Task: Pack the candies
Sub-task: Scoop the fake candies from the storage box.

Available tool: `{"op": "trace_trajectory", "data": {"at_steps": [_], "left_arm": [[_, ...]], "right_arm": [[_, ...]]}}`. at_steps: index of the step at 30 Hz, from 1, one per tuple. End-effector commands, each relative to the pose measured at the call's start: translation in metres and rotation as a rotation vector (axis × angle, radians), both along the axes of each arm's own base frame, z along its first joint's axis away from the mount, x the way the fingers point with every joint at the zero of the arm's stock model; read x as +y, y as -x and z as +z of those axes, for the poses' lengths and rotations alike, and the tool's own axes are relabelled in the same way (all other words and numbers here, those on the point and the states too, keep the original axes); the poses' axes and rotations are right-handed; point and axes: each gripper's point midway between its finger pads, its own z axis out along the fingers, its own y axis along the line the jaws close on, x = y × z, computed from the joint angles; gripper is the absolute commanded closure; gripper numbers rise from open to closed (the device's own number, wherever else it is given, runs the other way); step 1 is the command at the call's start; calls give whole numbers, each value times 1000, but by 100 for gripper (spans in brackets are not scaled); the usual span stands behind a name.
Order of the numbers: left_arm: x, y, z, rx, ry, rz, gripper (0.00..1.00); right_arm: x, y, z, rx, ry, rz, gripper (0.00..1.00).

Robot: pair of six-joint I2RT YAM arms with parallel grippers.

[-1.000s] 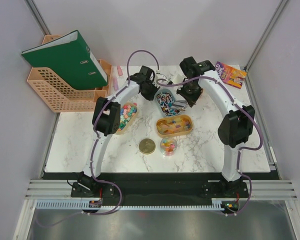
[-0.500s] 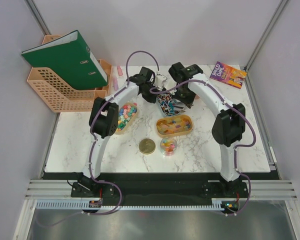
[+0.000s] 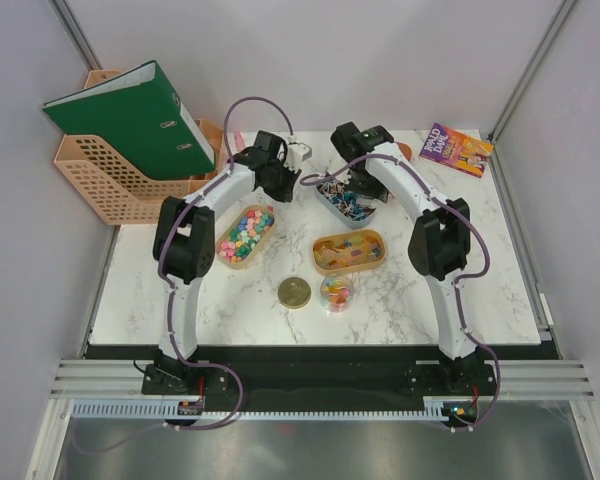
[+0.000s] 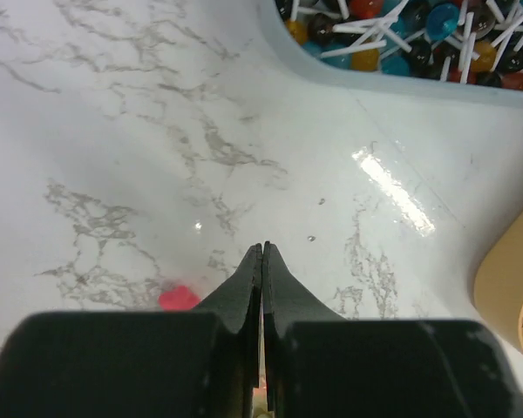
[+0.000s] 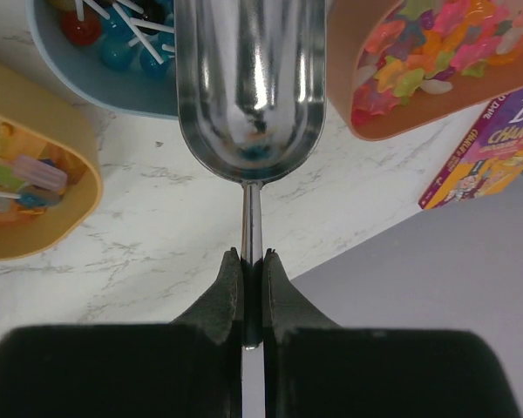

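Note:
The candies lie in several containers: pastel ones in a tan oval tray, mixed ones in an orange oval tray, and some in a small clear jar. Lollipops fill a blue tray. My right gripper is shut on the handle of the silver scoop, whose bowl hangs over the blue tray's edge. My left gripper is shut and empty, over bare marble left of the blue tray. One pink candy lies on the table beside it.
A gold lid lies near the front by the jar. A tray of star gummies sits next to a book at the back right. A green binder rests on peach file trays at the back left.
Both wrists have swung to the left. The left gripper has drawn away from the blue tray, which looked tipped up half a second ago and now lies flat.

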Motion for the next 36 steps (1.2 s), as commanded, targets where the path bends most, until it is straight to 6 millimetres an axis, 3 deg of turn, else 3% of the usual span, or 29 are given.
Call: {"op": "trace_trajectory", "data": {"at_steps": [1,4,5,6,12,19,26,36], "left_arm": [[6,-14,34,-92,57,56,98],[4,-20,26,-88,64,64,98],[2,-22,14,-65,67,69,98],[-2,-30,19,-75,80,78,98],[-23,-55,4,-6,143,134,98],[-35,-56,-11,42,170,147,98],[-55,-44,-22,111,231,105,98],[-87,-39,-16,121,303,48,98]], "right_arm": [[-25,0,6,55,154,36,100],[-27,-3,6,61,183,66,100],[-28,-3,5,66,191,73,100],[-28,-2,4,77,196,86,100],[-26,0,-1,109,219,135,100],[-25,3,-21,155,219,125,100],[-14,10,-47,205,188,99,100],[-4,-2,-58,175,189,79,100]]}}
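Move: The blue candy box of lollipops has its middle about 10 cm to the right hand's left, 4 cm ahead and 10 cm below, with the held scoop reaching over it. From the right hand, the yellow box is about 9 cm back and 10 cm left, and the orange box about 14 cm ahead and a centimetre right. For the empty left hand, the blue box is about 14 cm to the right, level in reach and 5 cm lower; the colourful candy box lies 8 cm back and 12 cm left. The right hand, still gripping the scoop's handle, eases about 2 cm forward while its turning dips the bowl by some 10 degrees, then sinks about 4 cm and drives the scoop down among the lollipops in the blue box. The left hand, fingers kept shut, first reaches forward, then sinks and sweeps right, ending about 6 cm farther right, with its fingertips swung in close to the left side of the blue box. ##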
